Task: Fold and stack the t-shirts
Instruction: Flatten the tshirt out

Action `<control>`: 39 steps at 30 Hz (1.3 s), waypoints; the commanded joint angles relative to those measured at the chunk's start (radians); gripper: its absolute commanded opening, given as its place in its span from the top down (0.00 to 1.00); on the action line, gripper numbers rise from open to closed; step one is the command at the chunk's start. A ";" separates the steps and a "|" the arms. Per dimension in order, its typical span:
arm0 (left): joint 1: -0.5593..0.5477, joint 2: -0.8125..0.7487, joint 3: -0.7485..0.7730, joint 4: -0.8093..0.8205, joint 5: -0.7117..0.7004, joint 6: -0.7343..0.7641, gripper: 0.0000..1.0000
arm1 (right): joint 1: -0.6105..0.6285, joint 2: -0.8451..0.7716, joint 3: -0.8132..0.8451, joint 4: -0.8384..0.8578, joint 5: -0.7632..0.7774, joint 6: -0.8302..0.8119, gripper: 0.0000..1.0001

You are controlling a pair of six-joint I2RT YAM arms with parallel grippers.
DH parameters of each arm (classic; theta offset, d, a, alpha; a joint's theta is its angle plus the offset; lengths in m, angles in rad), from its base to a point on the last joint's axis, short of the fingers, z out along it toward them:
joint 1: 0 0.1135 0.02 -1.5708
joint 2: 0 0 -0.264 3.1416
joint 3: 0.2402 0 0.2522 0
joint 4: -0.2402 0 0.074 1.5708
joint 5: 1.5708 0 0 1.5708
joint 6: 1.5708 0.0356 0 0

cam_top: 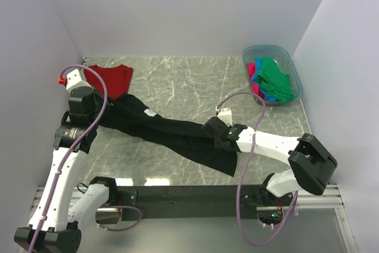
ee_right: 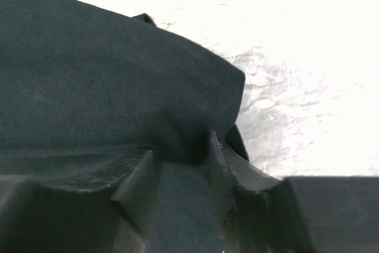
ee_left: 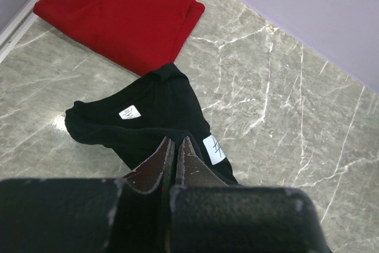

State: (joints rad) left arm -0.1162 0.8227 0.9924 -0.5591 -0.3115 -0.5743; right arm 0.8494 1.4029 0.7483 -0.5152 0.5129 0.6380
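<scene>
The black t-shirt [cam_top: 172, 131] lies pulled out in a long diagonal band between my two grippers. My left gripper [cam_top: 96, 114] is at its collar end, and in the left wrist view its fingers [ee_left: 176, 146] are shut together on a fold of the black cloth [ee_left: 148, 111], beside two white labels. My right gripper [cam_top: 217, 135] is at the lower end. In the right wrist view its jaws [ee_right: 180, 146] stand apart with black cloth [ee_right: 106, 87] bunched between and draped over them. A dark red t-shirt [cam_top: 112, 77] lies folded at the back left.
A translucent blue tub [cam_top: 266, 47] at the back right holds green [cam_top: 275, 78], blue [cam_top: 267, 95] and pink [cam_top: 255, 86] shirts. Walls close in on the left, back and right. The red shirt [ee_left: 118, 10] lies just beyond the black collar.
</scene>
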 commanded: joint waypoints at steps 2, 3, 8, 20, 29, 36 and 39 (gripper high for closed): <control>0.004 -0.014 0.018 0.010 -0.006 0.024 0.99 | -0.013 0.015 0.046 0.006 0.050 0.022 0.76; 0.006 -0.013 0.018 0.010 -0.006 0.024 1.00 | -0.013 0.010 0.048 -0.003 0.050 0.025 0.83; 0.004 -0.011 0.018 0.011 -0.001 0.022 0.99 | -0.012 -0.051 0.034 -0.058 0.072 0.034 1.00; 0.006 0.000 0.048 0.014 0.011 0.021 0.99 | -0.012 -0.320 0.163 -0.230 0.150 -0.017 1.00; 0.006 0.022 0.207 0.024 0.038 0.045 1.00 | -0.072 -0.352 0.478 -0.287 0.309 -0.197 1.00; 0.007 0.144 0.462 0.008 0.101 0.086 0.99 | -0.119 -0.354 0.790 -0.203 0.279 -0.400 1.00; 0.007 0.179 0.555 -0.011 0.187 0.088 0.99 | -0.122 -0.305 0.908 -0.232 0.273 -0.445 1.00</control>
State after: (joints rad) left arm -0.1150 0.9802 1.4689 -0.5690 -0.2211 -0.5148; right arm 0.7376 1.0706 1.5562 -0.7582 0.7578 0.2962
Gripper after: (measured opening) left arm 0.023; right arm 0.010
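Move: The black t-shirt's folded edge lies right at the right fingertips, about 1 cm below them. Its loose near corner is some 13 cm back and 5 cm to the right, and the plastic bin stands roughly 20 cm ahead and 20 cm to the right. From the left gripper, which already holds the shirt's other end well up, that folded edge is about 28 cm right, 7 cm back and 25 cm below; the red shirt lies some 12 cm ahead, 6 cm left and 27 cm down. Close the half-open right gripper on the black shirt's folded edge, then carry it steeply up, about 38 cm, drifting slightly right and forward towards the bin's side while tipping the fingers up some 40 degrees. Keep the left gripper shut and still on its end until the right is well up, then raise it too, about 16 cm, tilting its fingers up a little. ##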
